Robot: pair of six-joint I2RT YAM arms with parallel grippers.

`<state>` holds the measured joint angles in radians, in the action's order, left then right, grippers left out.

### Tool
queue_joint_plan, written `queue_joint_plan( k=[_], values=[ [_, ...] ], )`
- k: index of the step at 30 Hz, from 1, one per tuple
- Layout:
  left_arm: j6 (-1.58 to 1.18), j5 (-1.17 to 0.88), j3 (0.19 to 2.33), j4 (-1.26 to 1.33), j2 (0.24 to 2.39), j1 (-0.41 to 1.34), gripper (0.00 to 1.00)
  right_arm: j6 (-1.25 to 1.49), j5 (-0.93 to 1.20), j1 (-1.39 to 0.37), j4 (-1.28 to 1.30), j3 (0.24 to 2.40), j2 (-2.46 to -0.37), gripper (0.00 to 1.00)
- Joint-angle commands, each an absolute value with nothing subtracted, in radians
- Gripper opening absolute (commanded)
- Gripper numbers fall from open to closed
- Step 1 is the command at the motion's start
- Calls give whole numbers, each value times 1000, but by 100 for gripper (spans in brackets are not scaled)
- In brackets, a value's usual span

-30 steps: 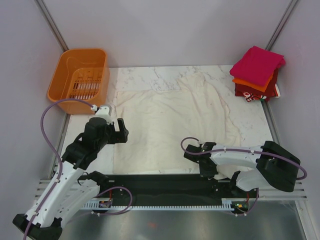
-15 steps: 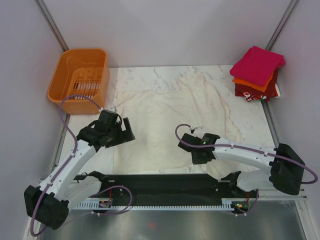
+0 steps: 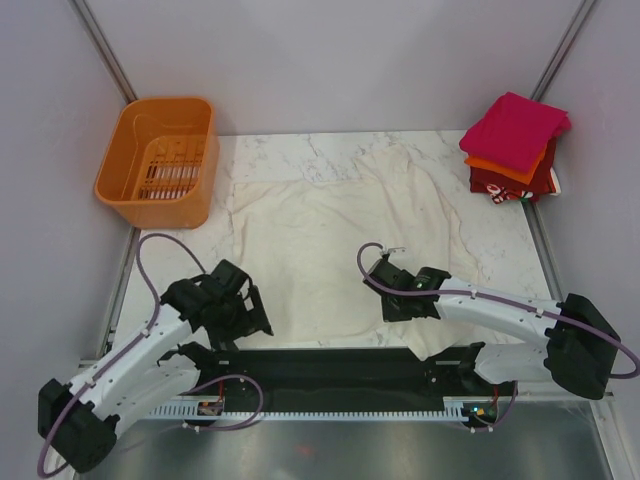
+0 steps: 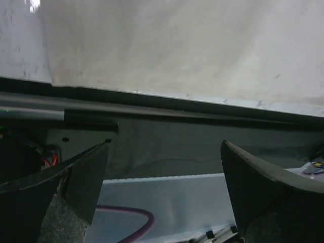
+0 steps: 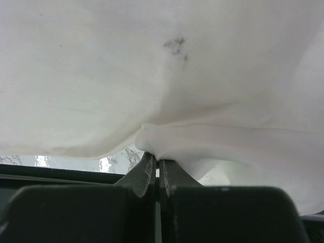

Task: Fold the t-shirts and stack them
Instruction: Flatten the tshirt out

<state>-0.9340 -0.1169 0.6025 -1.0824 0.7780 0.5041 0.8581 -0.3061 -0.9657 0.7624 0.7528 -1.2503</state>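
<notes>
The large cream-white t-shirt (image 3: pixel 330 225) lies spread on the marble table (image 3: pixel 290 150). My right gripper (image 3: pixel 392 297) is shut on a pinch of its near hem, and the cloth (image 5: pixel 152 66) bunches up over the closed tips (image 5: pixel 157 161). My left gripper (image 3: pixel 252 312) hangs open over the near-left corner of the shirt, its fingers (image 4: pixel 88 167) wide apart with nothing between them and the shirt's edge (image 4: pixel 177 45) just beyond. Folded magenta, orange and dark red t-shirts (image 3: pixel 515 145) sit stacked at the far right.
An orange slotted basket (image 3: pixel 160 150) stands at the far left corner. The black base rail (image 3: pixel 330 370) runs along the near edge of the table, with purple cables (image 3: pixel 150 255) looping off both arms. Grey walls close in on both sides.
My left arm has swung down from the shirt's left edge to its near-left corner. My right gripper has moved forward from the table's near edge, carrying the pinched hem with it.
</notes>
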Motion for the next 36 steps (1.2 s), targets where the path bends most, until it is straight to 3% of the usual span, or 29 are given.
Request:
queue_joint_plan(
  k=[1,8,16,19,24,25,28,34,36],
  values=[
    [-1130,-25,618,-1157,892,641,100,808,-275,-940,678,736,-1255,0],
    [-1264,141,658,-1170,960,693,98,779,-230,-904,632,697,-1238,0],
    [-1304,166,569,-1006,1065,692,97,755,-202,-896,618,693,-1232,0],
    [-1304,210,546,-980,1054,693,88,753,-199,-894,620,687,-1209,0],
    [-1284,262,540,-953,1100,687,84,758,-184,-893,621,678,-1212,0],
    [-1284,264,534,-947,1118,689,82,759,-184,-893,623,677,-1210,0],
    [-1276,291,520,-917,1126,689,58,762,-187,-893,630,672,-1209,0],
    [-1249,331,515,-894,1134,687,40,773,-187,-893,653,661,-1204,0],
    [-1233,330,515,-888,1131,687,25,776,-184,-893,669,658,-1198,0]
  ],
)
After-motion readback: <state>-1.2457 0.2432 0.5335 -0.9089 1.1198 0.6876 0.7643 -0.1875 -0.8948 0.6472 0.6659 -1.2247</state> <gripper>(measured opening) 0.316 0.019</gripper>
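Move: Just below the open left hand is the t-shirt's near hem beside its left corner, about 2 cm ahead, 2 cm left and 7 cm down. The left corner itself is roughly 6 cm left, 1 cm ahead and 7 cm below; the table's front edge runs level with the hand, 7 cm under. From the closed right hand, that near hem lies some 30 cm left, 3 cm back and 4 cm down. Dipping slightly back, then sinking some 6 cm in all and coming forward and a little left over the table's front edge, the left hand reaches down to the t-shirt's near hem while its left side tilts up about 20 degrees. Low at the cloth, its wide-open fingers close and pinch the hem near the left corner. The right hand keeps its shut grip on the near hem and settles slightly lower. ##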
